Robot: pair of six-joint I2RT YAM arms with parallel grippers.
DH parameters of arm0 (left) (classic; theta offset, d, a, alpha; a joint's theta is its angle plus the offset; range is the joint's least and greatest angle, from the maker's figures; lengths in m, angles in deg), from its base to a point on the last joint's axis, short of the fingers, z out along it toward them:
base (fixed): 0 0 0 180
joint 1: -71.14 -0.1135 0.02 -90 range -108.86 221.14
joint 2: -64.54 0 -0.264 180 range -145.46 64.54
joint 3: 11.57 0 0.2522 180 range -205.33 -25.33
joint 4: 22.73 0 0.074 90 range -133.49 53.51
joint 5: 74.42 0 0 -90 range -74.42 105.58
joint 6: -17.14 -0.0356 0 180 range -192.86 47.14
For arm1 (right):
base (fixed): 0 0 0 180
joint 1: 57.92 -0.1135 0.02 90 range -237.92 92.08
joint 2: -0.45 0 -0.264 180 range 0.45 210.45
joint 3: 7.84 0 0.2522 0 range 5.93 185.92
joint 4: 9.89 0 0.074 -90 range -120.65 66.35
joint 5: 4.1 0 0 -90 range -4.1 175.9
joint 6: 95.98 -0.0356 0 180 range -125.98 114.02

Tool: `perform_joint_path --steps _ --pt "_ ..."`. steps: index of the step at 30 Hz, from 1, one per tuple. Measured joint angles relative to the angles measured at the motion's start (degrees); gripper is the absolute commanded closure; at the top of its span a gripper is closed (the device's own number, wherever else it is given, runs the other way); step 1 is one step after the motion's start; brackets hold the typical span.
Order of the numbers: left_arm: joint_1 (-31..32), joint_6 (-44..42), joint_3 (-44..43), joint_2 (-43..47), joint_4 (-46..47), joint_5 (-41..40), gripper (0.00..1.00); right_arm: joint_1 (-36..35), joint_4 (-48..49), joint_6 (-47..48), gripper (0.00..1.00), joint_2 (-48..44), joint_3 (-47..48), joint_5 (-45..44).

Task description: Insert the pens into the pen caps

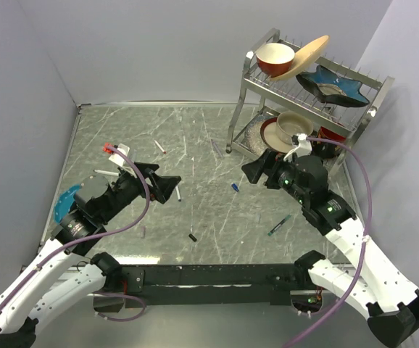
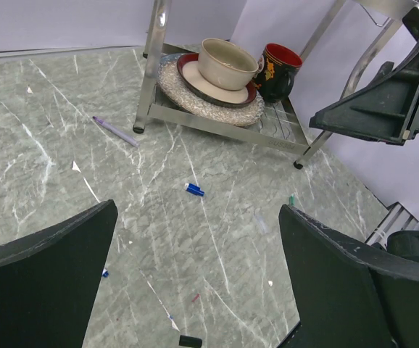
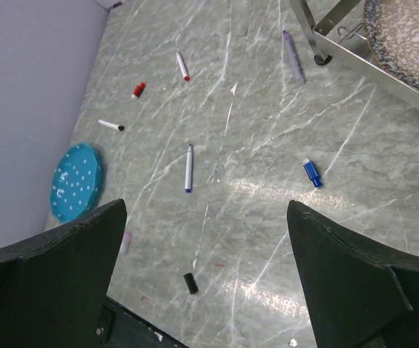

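Note:
Four pens lie loose on the table: a red-tipped white pen [image 1: 162,148] [image 3: 183,65], a black-tipped white pen [image 1: 106,172] [image 3: 111,125], a blue-tipped white pen [image 3: 188,167] just beside my left gripper [image 1: 167,181], and a teal pen [image 1: 279,225]. A blue cap [image 1: 235,186] [image 2: 194,190] [image 3: 312,173], a black cap [image 1: 193,237] [image 3: 190,283] [image 2: 190,341] and a red cap [image 3: 138,90] lie apart from them. My left gripper [image 2: 198,210] hovers open and empty. My right gripper [image 1: 251,168] [image 3: 206,206] is also open and empty, above the blue cap area.
A metal dish rack [image 1: 238,109] with bowls, plates and a mug [image 2: 278,69] stands at the back right. A pale purple pen [image 1: 215,147] [image 2: 114,131] lies by its leg. A teal plate [image 1: 68,199] [image 3: 77,181] sits at the left edge. Walls close the left and back.

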Motion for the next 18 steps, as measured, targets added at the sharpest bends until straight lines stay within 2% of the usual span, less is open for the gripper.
perform_joint_path --steps 8,11,12,15,18 --pt "0.00 -0.15 0.00 0.02 0.00 -0.13 0.01 0.00 -4.44 -3.82 0.02 -0.70 1.18 -5.66" --pt "0.00 -0.20 0.00 0.02 0.00 -0.15 0.01 -0.02 -7.96 -7.54 0.11 -0.70 2.03 -8.92" --pt "0.00 -0.20 0.00 0.02 0.00 -0.15 0.01 -0.02 -9.27 -8.96 0.19 -0.70 2.03 -9.90" --pt "0.00 -0.20 0.00 0.04 0.00 -0.15 0.01 0.00 -14.45 -13.94 0.34 -0.42 1.57 -12.57" --pt "0.00 -0.20 0.00 0.28 -0.02 -0.13 0.01 0.00 -17.97 -18.47 0.43 0.31 -1.16 -14.58"
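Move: The teal pen lies about 10 cm to the right of my right hand, some 8 cm back and 26 cm below. At the same depth, the clear cap is about 4 cm right and 5 cm back, and the blue cap about 6 cm ahead and 4 cm left. From my left hand, the teal pen is some 34 cm right, 4 cm back and 31 cm down. My right hand swings right at first, then drops ever faster towards the teal pen, coming about 7 cm down and 5 cm right and drawing slightly back. On the way I tip the fingers some 20 degrees down, turn the wrist about as much clockwise, and narrow the wide-open fingers to roughly two-thirds, still empty and clear of the table. ##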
